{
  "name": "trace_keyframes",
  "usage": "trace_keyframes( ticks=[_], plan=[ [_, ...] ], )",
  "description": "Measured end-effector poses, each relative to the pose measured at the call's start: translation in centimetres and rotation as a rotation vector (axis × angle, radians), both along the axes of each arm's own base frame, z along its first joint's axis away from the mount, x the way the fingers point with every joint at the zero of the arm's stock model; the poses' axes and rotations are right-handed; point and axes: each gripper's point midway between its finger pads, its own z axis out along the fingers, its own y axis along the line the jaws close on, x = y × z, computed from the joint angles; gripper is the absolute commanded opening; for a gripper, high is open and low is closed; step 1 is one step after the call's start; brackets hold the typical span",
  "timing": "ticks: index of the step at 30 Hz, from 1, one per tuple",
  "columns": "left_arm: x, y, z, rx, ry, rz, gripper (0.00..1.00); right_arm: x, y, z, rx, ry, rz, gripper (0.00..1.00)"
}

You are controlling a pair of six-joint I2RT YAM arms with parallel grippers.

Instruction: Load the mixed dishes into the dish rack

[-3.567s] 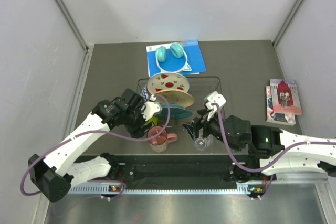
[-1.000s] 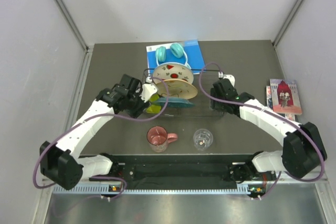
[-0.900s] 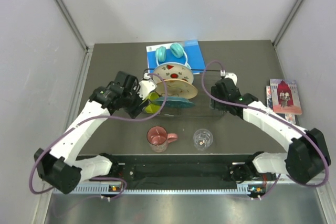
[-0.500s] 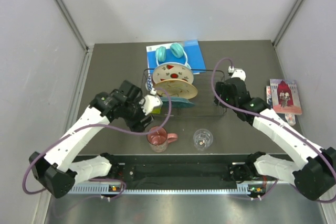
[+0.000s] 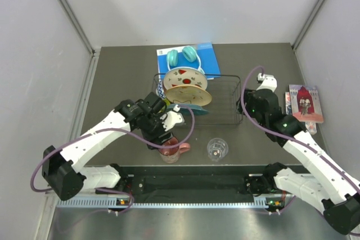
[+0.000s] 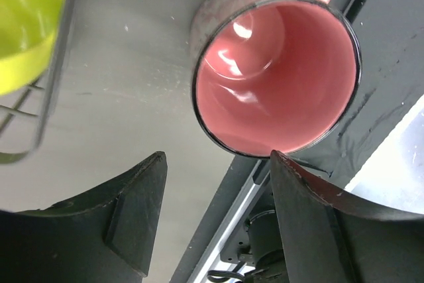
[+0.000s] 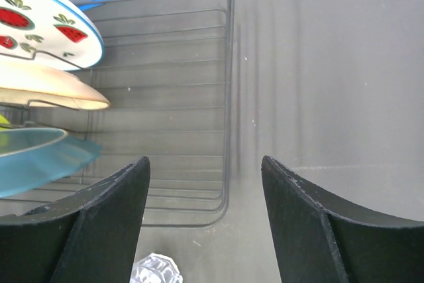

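Note:
The black wire dish rack (image 5: 225, 102) holds three plates on edge in its left half: the white watermelon plate (image 5: 183, 80), the cream floral plate (image 5: 196, 96) and the teal plate (image 5: 196, 108). The lime-green bowl (image 6: 23, 24) sits at the rack's near left corner. The pink mug (image 5: 171, 151) stands upright on the table in front of the rack. My left gripper (image 6: 217, 164) hovers open just above its rim (image 6: 278, 84), holding nothing. The clear glass (image 5: 217, 148) stands to the mug's right. My right gripper (image 7: 205, 164) is open and empty, above the rack's near right corner.
A blue book (image 5: 208, 60) with teal cat-ear headphones (image 5: 183, 56) lies behind the rack. Two picture books (image 5: 304, 108) lie at the right wall. The black base rail (image 5: 191, 184) runs along the near edge, close in front of the mug.
My left arm has pulled back from the rack's left end to above the pink mug, leaving the lime-green bowl in the rack. My right arm has drawn back to the right of the rack.

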Motion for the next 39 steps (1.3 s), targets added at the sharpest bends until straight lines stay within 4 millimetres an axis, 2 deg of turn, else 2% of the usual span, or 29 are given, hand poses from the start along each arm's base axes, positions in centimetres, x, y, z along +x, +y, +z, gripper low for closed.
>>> trace_keyframes(
  ticks=[7, 13, 19, 28, 31, 32, 34, 35, 36, 39],
  plan=[
    [1.8, -1.8, 1.6, -0.026, -0.009, 0.016, 0.66, -0.4, -0.2, -0.8, -0.016, 0.018, 0.003, 0.66],
    [1.4, -2.4, 1.7, -0.047, 0.024, 0.042, 0.62, -0.5, -0.4, -1.2, -0.021, 0.024, 0.004, 0.65],
    [0.7, -2.0, -0.1, -0.008, 0.072, 0.059, 0.59, -0.7, -0.6, -0.6, -0.02, 0.003, 0.001, 0.64],
    [1.5, -2.3, -3.6, 0.07, 0.104, 0.064, 0.54, -1.0, -0.9, 0.1, -0.01, -0.02, -0.004, 0.64],
    [1.7, -2.7, -4.3, 0.073, 0.107, 0.063, 0.44, -1.4, -1.1, 0.1, -0.014, -0.014, -0.004, 0.64],
    [1.8, -2.8, -4.4, 0.073, 0.108, 0.061, 0.31, -1.5, -1.2, 0.1, -0.015, -0.011, -0.005, 0.64],
    [1.8, -2.9, -4.8, 0.077, 0.113, 0.06, 0.16, -1.7, -1.3, 0.4, -0.016, -0.009, -0.005, 0.64],
    [1.7, -2.9, -4.9, 0.078, 0.115, 0.062, 0.05, -1.8, -1.4, 0.6, -0.014, -0.011, -0.005, 0.64],
    [1.9, -2.8, -5.0, 0.088, 0.101, 0.056, 0.0, -1.8, -1.4, 1.0, -0.011, -0.017, -0.006, 0.64],
    [1.8, -3.2, -4.9, 0.077, 0.099, 0.047, 0.0, -1.9, -1.5, 1.8, 0.003, -0.038, -0.008, 0.64]
  ],
)
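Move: Roughly 5 cm to the left hand's right, 2 cm back and 9 cm below sits the middle of the pink mug, its handle pointing right. The clear glass stands some 20 cm to the right of the mug and level with it; the lime bowl in the rack is about 12 cm farther out than the mug and 4 cm left of it. From the right hand, the mug lies about 31 cm left, 15 cm back and 16 cm below. Rising about 2 cm while edging right and slightly forward, the left hand then sinks some 7 cm onto the pink mug's forward-left rim, with barely a tilt of the wrist. Its open fingers close late, pinching the wall with one finger inside and one outside. The empty right hand drifts about 3 cm back, right and up, fingers still open. ##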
